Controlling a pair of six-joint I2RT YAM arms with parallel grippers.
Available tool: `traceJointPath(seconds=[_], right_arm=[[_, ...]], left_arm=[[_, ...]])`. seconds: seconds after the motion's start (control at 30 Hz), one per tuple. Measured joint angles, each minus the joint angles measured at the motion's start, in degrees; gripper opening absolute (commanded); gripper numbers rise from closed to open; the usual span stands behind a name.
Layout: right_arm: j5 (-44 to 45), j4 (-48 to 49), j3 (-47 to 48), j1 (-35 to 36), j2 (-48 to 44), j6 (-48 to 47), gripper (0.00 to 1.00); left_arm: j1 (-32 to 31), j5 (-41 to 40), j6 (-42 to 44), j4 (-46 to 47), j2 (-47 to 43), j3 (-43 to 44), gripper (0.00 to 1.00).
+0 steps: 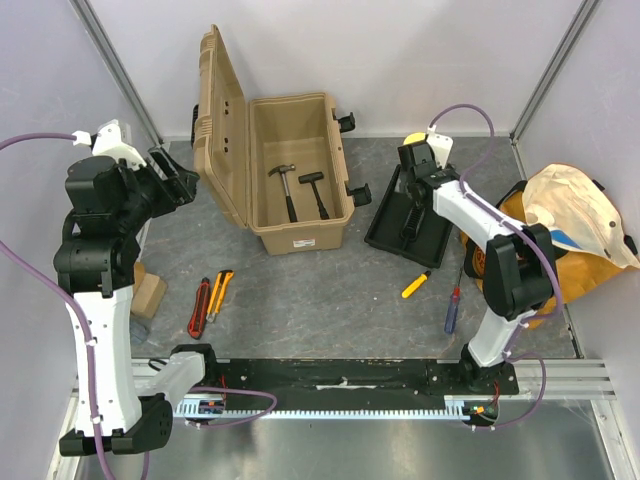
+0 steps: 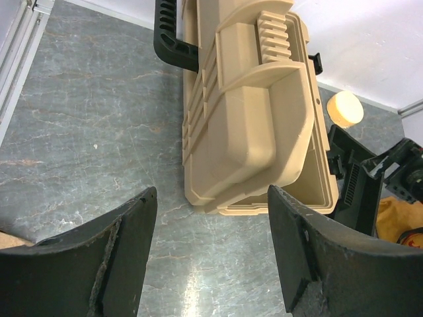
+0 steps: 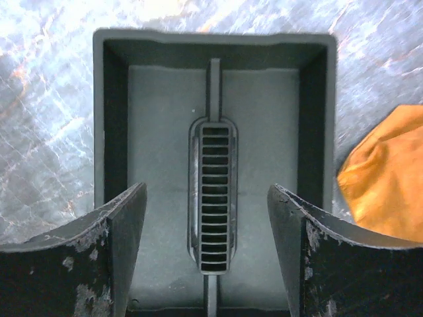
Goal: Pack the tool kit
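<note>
The tan toolbox [image 1: 297,232] stands open at the back centre, its lid [image 1: 220,125] raised to the left. Two hammers [image 1: 288,188] lie inside it. Its black inner tray [image 1: 388,232] rests on the table to the box's right. My right gripper [image 1: 411,203] hangs open just above the tray, its fingers either side of the slotted centre handle [image 3: 213,198] without touching it. My left gripper [image 1: 180,180] is open and empty, left of the lid [image 2: 251,112]. On the table lie a red knife [image 1: 200,306], a yellow knife [image 1: 221,293], a yellow-handled screwdriver [image 1: 416,285] and a blue-handled screwdriver [image 1: 452,312].
An orange fabric bag [image 1: 565,225] fills the right side, close to the tray, and shows at the edge as orange fabric [image 3: 386,172]. A wooden block [image 1: 148,296] sits by the left arm. A yellow round thing [image 1: 412,137] lies behind the right wrist. The box's black handle [image 2: 170,39] points to the left.
</note>
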Motion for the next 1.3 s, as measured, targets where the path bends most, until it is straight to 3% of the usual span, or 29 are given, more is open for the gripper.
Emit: traceJointPath(seconds=[0.5,0.6,0.77,0.93,0.97,1.3], right_arm=[[0.24,-1.75,-1.22,0.70,8.68,5.03,0.64],[0.20,-1.81,-1.86,0.70,9.64,5.90,0.51],[-0.70,-0.94,-4.26,0.70,10.21,7.39,0.38],[-1.03,0.00,-5.20,0.70,10.08,8.39,0.03],[-0.96,0.20,-5.33,0.70,10.03,8.35,0.00],[0.72,-1.51,-5.62,0.70,4.79,6.40,0.00]], left_arm=[[0.00,0.02,0.00,0.02,-0.15,-0.31,0.74],[0.00,0.02,0.00,0.02,-0.13,-0.31,0.74],[0.00,0.02,0.00,0.02,-0.07,-0.31,0.74],[0.00,0.02,0.00,0.02,0.20,-0.31,0.74],[0.00,0.02,0.00,0.02,0.20,-0.31,0.74],[0.00,0.02,0.00,0.02,0.17,-0.31,0.74]])
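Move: The black tray's ribbed handle lies below the open right hand, about 11 cm down, some 2 cm back and neither left nor right of it. The yellow screwdriver lies about 20 cm nearer the base than the handle, on the table; the yellow disc stands some 17 cm beyond it. The open toolbox's middle is about 33 cm left and 10 cm ahead of the hand. From the left hand, the handle is roughly 50 cm right, 12 cm ahead and 36 cm down. The right fingers pinch the tray's central handle from both sides: the open hand sinks about 11 cm into the tray, easing some 3 cm back and tipping its fingers about 12 degrees further down as they close. Once gripped, the hand starts straight up and raises the handle by some 3 cm, tilting back slightly. ##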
